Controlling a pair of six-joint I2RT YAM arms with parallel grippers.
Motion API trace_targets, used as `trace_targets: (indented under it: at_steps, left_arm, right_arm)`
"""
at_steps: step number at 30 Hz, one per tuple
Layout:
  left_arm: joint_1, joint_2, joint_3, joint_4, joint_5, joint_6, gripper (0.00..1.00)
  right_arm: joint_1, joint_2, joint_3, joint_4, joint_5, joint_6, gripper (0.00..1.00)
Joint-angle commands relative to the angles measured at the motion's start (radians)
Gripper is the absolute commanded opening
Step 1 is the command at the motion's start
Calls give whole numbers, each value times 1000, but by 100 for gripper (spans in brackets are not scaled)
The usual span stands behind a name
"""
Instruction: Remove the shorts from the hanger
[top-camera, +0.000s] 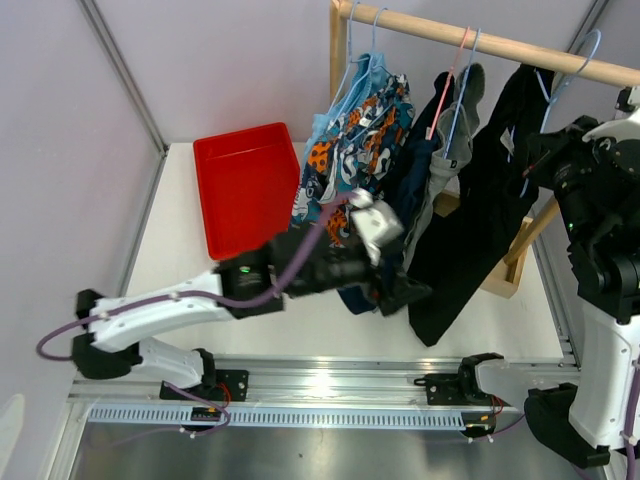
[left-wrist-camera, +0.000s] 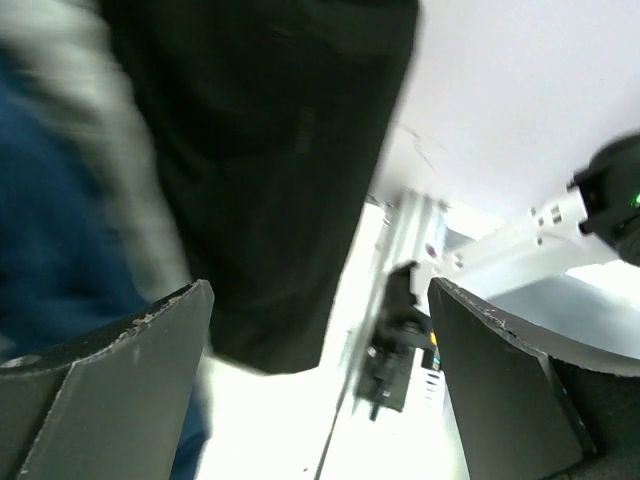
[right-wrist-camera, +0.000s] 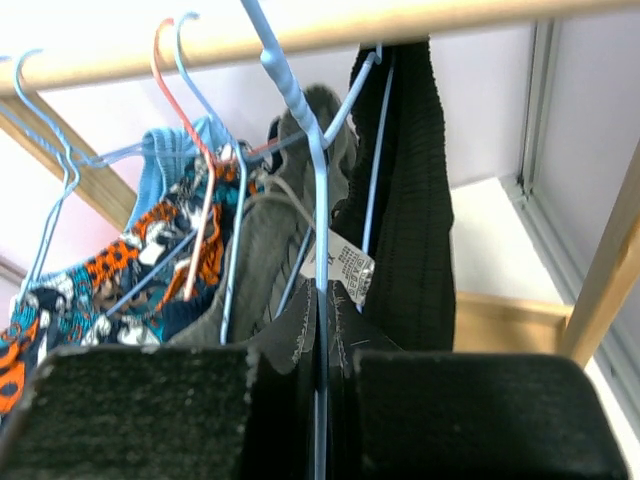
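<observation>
Several shorts hang on hangers from a wooden rail (top-camera: 500, 45): a patterned orange, blue and white pair (top-camera: 355, 130), a navy pair (top-camera: 410, 185), a grey pair (top-camera: 462, 110) and long black shorts (top-camera: 480, 200). My right gripper (top-camera: 535, 160) is shut on the wire of the light blue hanger (right-wrist-camera: 318, 200) that carries the black shorts (right-wrist-camera: 405, 200); the wire runs between its closed fingers (right-wrist-camera: 300, 340). My left gripper (left-wrist-camera: 320, 300) moves, open, toward the lower part of the black shorts (left-wrist-camera: 280, 150), with nothing between its fingers. In the top view the left gripper (top-camera: 400, 288) is at the lower left edge of that garment.
A red tray (top-camera: 245, 185) lies on the table at the back left, behind the left arm. The rack's wooden base and brace (top-camera: 510, 265) stand at the right, behind the hanging clothes. Metal rails (top-camera: 330, 385) run along the table's near edge.
</observation>
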Motion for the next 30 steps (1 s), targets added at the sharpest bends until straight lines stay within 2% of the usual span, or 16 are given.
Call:
trace_targets:
  at_steps: [1, 6, 10, 15, 22, 24, 25, 28, 29, 30]
  left_arm:
    - [-74, 107, 72, 120, 39, 18, 96]
    - [-120, 302, 258, 101, 39, 39, 96]
    - [-127, 376, 318, 113, 62, 41, 96]
    - [-129, 428, 347, 139, 20, 44, 96]
    - [-127, 505, 360, 151, -37, 45, 78]
    - [-127, 520, 358, 157, -59, 47, 63]
    - [-127, 523, 355, 163, -69, 48, 46]
    - [-129, 535, 358, 162, -118, 50, 16]
    - [-127, 535, 357, 150, -129, 44, 0]
    - [-127, 525, 349, 144, -137, 42, 0]
  right_arm:
    - [5, -30, -54, 70, -34, 41, 0]
    - [8, -78, -120, 73, -57, 64, 0]
    - [7, -98, -152, 74, -75, 70, 0]
    - [7, -115, -174, 71, -90, 79, 0]
    - [7, -122, -146, 45, -106, 84, 0]
    - [7, -124, -141, 41, -112, 87, 0]
    - [8, -124, -140, 39, -112, 88, 0]
    - [8, -122, -125, 36, -121, 93, 0]
    - [8, -119, -120, 35, -120, 94, 0]
    - [8, -113, -115, 33, -118, 91, 0]
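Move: The left hand, open and empty, has the near leg of the black shorts some 15 cm to its right, a few cm farther out and about 8 cm lower. The grey shorts hang roughly 10 cm right, 14 cm ahead and 10 cm down, the navy shorts 5 cm right and 12 cm ahead at a like depth. From the right hand, that black leg is about 3 cm left, just ahead and 20 cm below; the wooden rail runs some 14 cm straight ahead, slightly above. Rightward and sinking, the left hand carries its wide-open fingers about 16 cm to the near leg of the black shorts, easing back at first and then a little forward again, and shuts them there, pinching the cloth. The right hand, still gripping the unhooked blue hanger, sinks about 5 cm, tipping slightly down and turning slightly counter-clockwise. ##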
